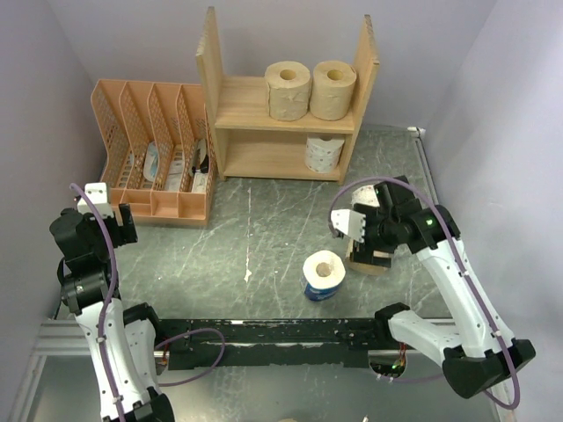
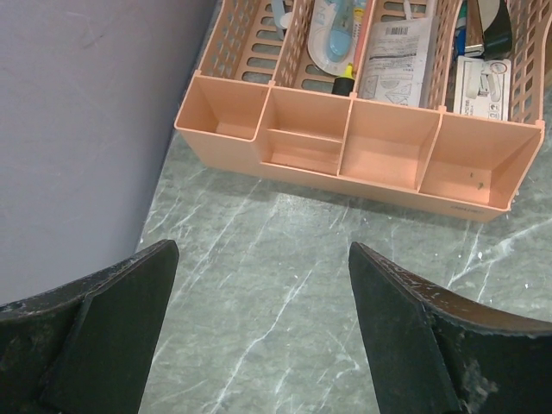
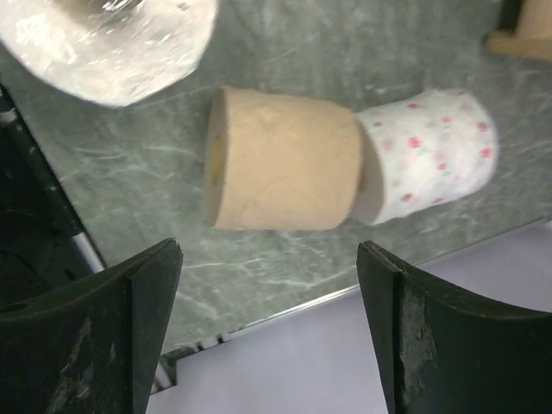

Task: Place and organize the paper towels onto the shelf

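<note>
The wooden shelf (image 1: pixel 286 119) holds two tan paper towels (image 1: pixel 288 90) (image 1: pixel 332 88) on its top tier and a white roll (image 1: pixel 324 153) on the lower tier. A blue-wrapped roll (image 1: pixel 324 274) stands on the table; its top shows in the right wrist view (image 3: pixel 112 39). A tan roll (image 3: pixel 285 159) lies on its side, end to end with a white printed roll (image 3: pixel 427 155). My right gripper (image 3: pixel 267 259) hovers open just short of the tan roll (image 1: pixel 368 261), nothing between its fingers. My left gripper (image 2: pixel 263 250) is open over bare table near the organizer.
An orange lattice file organizer (image 1: pixel 154 149) with stationery stands left of the shelf, and its front compartments (image 2: pixel 362 151) are close ahead of the left gripper. The purple wall (image 2: pixel 78 129) runs along the left. The table's right edge (image 3: pixel 285 306) lies beside the two lying rolls.
</note>
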Action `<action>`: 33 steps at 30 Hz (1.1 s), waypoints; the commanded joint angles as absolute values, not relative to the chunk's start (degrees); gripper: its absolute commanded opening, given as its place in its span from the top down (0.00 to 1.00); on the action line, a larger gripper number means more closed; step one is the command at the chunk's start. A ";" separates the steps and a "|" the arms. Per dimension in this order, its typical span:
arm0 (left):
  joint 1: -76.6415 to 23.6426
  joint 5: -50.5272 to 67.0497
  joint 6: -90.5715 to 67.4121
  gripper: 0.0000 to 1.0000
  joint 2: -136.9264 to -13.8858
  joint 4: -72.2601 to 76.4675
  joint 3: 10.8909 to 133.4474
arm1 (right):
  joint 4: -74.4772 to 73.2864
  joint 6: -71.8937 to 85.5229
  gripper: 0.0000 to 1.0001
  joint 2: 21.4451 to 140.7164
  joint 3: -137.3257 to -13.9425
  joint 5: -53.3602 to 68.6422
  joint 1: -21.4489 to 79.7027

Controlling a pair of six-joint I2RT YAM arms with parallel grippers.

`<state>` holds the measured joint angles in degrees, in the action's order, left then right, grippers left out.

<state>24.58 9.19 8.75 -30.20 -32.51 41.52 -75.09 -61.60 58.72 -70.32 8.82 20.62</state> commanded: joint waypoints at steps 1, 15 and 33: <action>25.31 7.90 8.18 0.08 -30.24 -31.73 42.18 | -76.41 -59.05 0.17 55.43 -62.88 7.78 21.06; 26.10 7.20 7.86 0.09 -30.67 -31.82 42.35 | -54.94 -57.63 0.20 55.91 -49.35 -4.81 24.96; 26.48 7.24 7.83 0.09 -30.14 -31.73 42.16 | -51.72 -54.91 0.16 60.28 -47.89 -8.36 25.93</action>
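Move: The brown roll lies on its side below my open right hand, about 5 cm ahead, 3 cm left and some 15 cm down. The flowered roll touches its far end, roughly 15 cm ahead of my hand and in line with it sideways. The blue-wrapped roll stands some 15 cm to my hand's left and 2 cm back, about as low. From my left hand, the brown roll is around 60 cm right, 2 cm ahead and 16 cm down. I lower my right hand about 10 cm onto the brown roll, first easing back a few centimetres, then swinging forward over it as the descent slows and stops. My hand's left side rolls down some 10 degrees with a slight clockwise turn, and my fingers stay wide open, one towards each end of the roll; contact can't be made out. ##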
